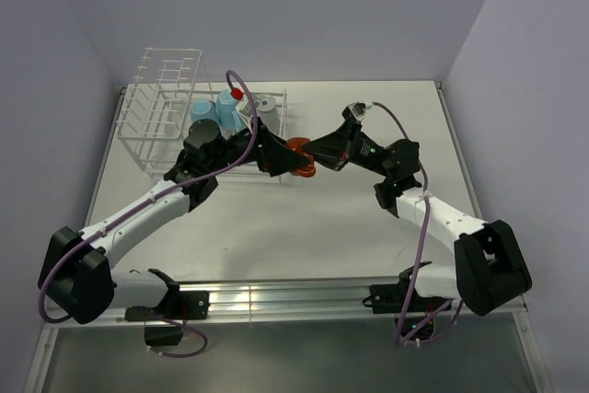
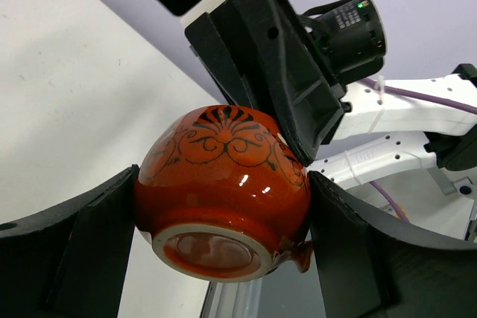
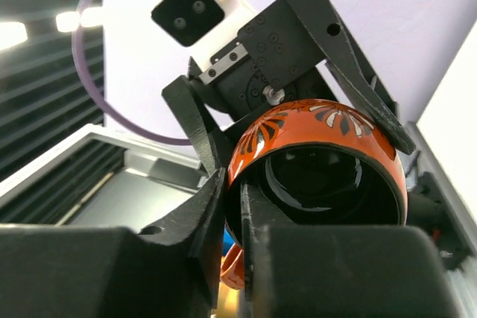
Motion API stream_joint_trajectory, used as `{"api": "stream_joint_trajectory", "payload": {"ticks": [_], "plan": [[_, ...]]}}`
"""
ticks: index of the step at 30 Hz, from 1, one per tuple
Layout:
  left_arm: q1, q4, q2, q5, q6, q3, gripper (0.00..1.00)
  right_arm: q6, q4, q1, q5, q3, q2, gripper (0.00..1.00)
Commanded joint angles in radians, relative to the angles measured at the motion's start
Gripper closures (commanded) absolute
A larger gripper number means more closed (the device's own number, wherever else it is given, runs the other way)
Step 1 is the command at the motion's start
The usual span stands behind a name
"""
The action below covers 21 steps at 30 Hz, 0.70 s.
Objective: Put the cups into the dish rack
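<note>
The orange-red cup [image 1: 300, 156] with black patterns hangs in the air between both grippers, just right of the dish rack [image 1: 161, 89]. My left gripper [image 1: 279, 156] is shut on its round body, one jaw on each side, with the cup's base [image 2: 212, 249] towards the left wrist camera. My right gripper [image 3: 235, 217] pinches the cup's rim [image 3: 246, 158], one finger inside the dark opening and one outside. Two light blue mugs [image 1: 204, 113] and a pale grey-blue mug [image 1: 267, 107] sit in the rack's low tray. I cannot make out the clear tumbler.
The white wire rack stands at the table's far left, its tall grid section on the left end. The left arm [image 1: 147, 209] lies over the rack's front right corner. The right arm [image 1: 433, 209] reaches in from the right. Walls enclose the table on three sides.
</note>
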Motion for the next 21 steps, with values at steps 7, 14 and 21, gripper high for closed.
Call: {"api": "stream_joint_trajectory", "payload": {"ticks": [7,14,21], "plan": [[-0.020,-0.051,-0.057,-0.029,0.042,0.038,1.00,-0.347,-0.448,0.011,0.126,0.114,-0.129,0.58],[-0.018,-0.078,-0.062,-0.063,0.052,0.036,1.00,-0.503,-0.732,0.001,0.221,0.174,-0.212,0.52],[0.015,-0.212,-0.070,-0.122,0.083,0.074,1.00,-0.649,-1.024,-0.015,0.362,0.226,-0.297,0.50]]}}
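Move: The orange cup is already between the left gripper's fingers; the dish rack's right part, where it is to go, lies about 27 cm ahead, 17 cm left and 23 cm below that hand. The grey cup in the rack stands some 29 cm ahead and 9 cm left, a blue cup level with it but 12 cm farther left, both about 21 cm down. From the right gripper, at the cup's rim, the cup's middle is about 3 cm left, 3 cm below and 1 cm back. Open the right gripper to about half so that its fingers let go of the orange cup's rim, then draw it clear, forward first and then also right, some 3 cm in all and sinking slightly, dipping its fingertips and swinging them clockwise about 20 degrees each. Keep the left gripper's hold on the cup and lower it about 3 cm. ##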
